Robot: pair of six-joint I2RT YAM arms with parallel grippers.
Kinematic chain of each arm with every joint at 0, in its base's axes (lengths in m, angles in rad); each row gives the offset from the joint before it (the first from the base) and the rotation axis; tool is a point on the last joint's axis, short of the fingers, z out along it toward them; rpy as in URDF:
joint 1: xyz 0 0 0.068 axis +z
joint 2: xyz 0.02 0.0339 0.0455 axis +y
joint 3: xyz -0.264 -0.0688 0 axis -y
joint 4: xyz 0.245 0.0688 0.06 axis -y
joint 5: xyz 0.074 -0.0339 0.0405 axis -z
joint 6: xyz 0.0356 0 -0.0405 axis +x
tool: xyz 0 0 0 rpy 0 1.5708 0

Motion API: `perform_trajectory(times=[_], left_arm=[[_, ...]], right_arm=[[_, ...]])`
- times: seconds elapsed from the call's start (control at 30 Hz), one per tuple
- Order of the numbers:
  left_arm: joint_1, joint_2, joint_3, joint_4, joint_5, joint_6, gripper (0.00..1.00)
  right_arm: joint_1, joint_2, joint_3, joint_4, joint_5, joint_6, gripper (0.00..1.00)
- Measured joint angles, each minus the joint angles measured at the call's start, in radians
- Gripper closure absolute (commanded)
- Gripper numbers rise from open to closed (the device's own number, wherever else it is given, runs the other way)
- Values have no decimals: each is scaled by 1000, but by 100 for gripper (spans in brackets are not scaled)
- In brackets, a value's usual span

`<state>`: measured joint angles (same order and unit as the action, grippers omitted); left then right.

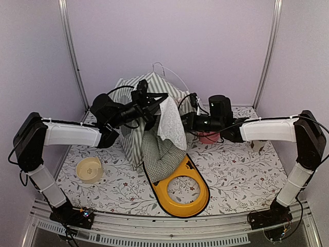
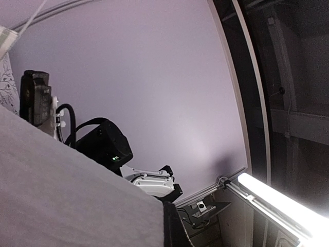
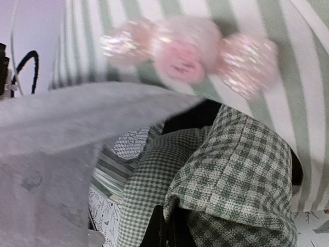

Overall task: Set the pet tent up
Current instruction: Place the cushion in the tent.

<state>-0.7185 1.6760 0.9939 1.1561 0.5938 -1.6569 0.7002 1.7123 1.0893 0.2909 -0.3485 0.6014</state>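
Note:
The pet tent (image 1: 132, 121), green-and-white striped, stands at the back centre with thin white poles (image 1: 172, 74) arching over it. Its white mesh door flap (image 1: 172, 123) is lifted up, and my left gripper (image 1: 156, 104) is shut on the flap's top edge. In the left wrist view the flap (image 2: 67, 195) fills the lower left beside one dark finger (image 2: 175, 229). A green-checked cushion (image 1: 162, 154) spills out of the doorway. My right gripper (image 1: 186, 123) is shut on its folded edge (image 3: 231, 170), with the fingertips (image 3: 169, 231) at the bottom of the right wrist view. A pink bow (image 3: 187, 51) decorates the tent front.
A yellow oval ring with a black rim (image 1: 182, 188) lies in front of the cushion. A cream bowl (image 1: 89, 169) sits at the near left. A pink-red object (image 1: 208, 138) shows behind my right arm. Purple walls and metal rails (image 1: 72, 56) enclose the floral-covered table (image 1: 247, 170).

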Motion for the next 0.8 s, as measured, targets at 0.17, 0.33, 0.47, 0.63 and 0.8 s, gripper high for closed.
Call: perform_trajectory(times=[0.17, 0.33, 0.47, 0.63, 0.8], left_arm=[[-6, 0, -2, 1, -1, 0, 100], [-14, 0, -3, 1, -4, 0, 100], [-20, -5, -3, -13, -4, 5, 100], [-24, -14, -15, -18, -9, 6, 100], [-25, -42, -45, -22, -42, 15, 100]], right_arm=[[17, 3, 33, 74, 5, 0, 100], [-4, 80, 48, 103, 26, 15, 100], [-33, 145, -3, 96, 40, 39, 86], [-27, 132, -42, 84, 33, 30, 54], [-18, 2, -78, 42, 61, -14, 25]])
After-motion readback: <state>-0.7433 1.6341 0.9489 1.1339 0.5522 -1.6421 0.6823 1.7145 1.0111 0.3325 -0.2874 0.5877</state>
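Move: The right gripper holds a bunched cushion corner. The tent doorway's middle is about 9 cm to its left, 6 cm ahead and 3 cm below. The cushion's hanging bulk is some 8 cm left, 4 cm back and 10 cm lower, the pink bow 3 cm left, 6 cm ahead and 8 cm higher, the pink bowl 15 cm right, 9 cm ahead and 18 cm below. From the left gripper, the doorway is 10 cm ahead, 3 cm left, 19 cm lower. Lift the right gripper a little with the cushion corner still pinched, then push forward and plunge about 10 cm downward in front of the tent doorway. Near the bottom, open the fingers to let the corner go and draw back up some 4 cm, easing slightly backward. Keep the left gripper shut on the door flap, holding it up nearly still. ##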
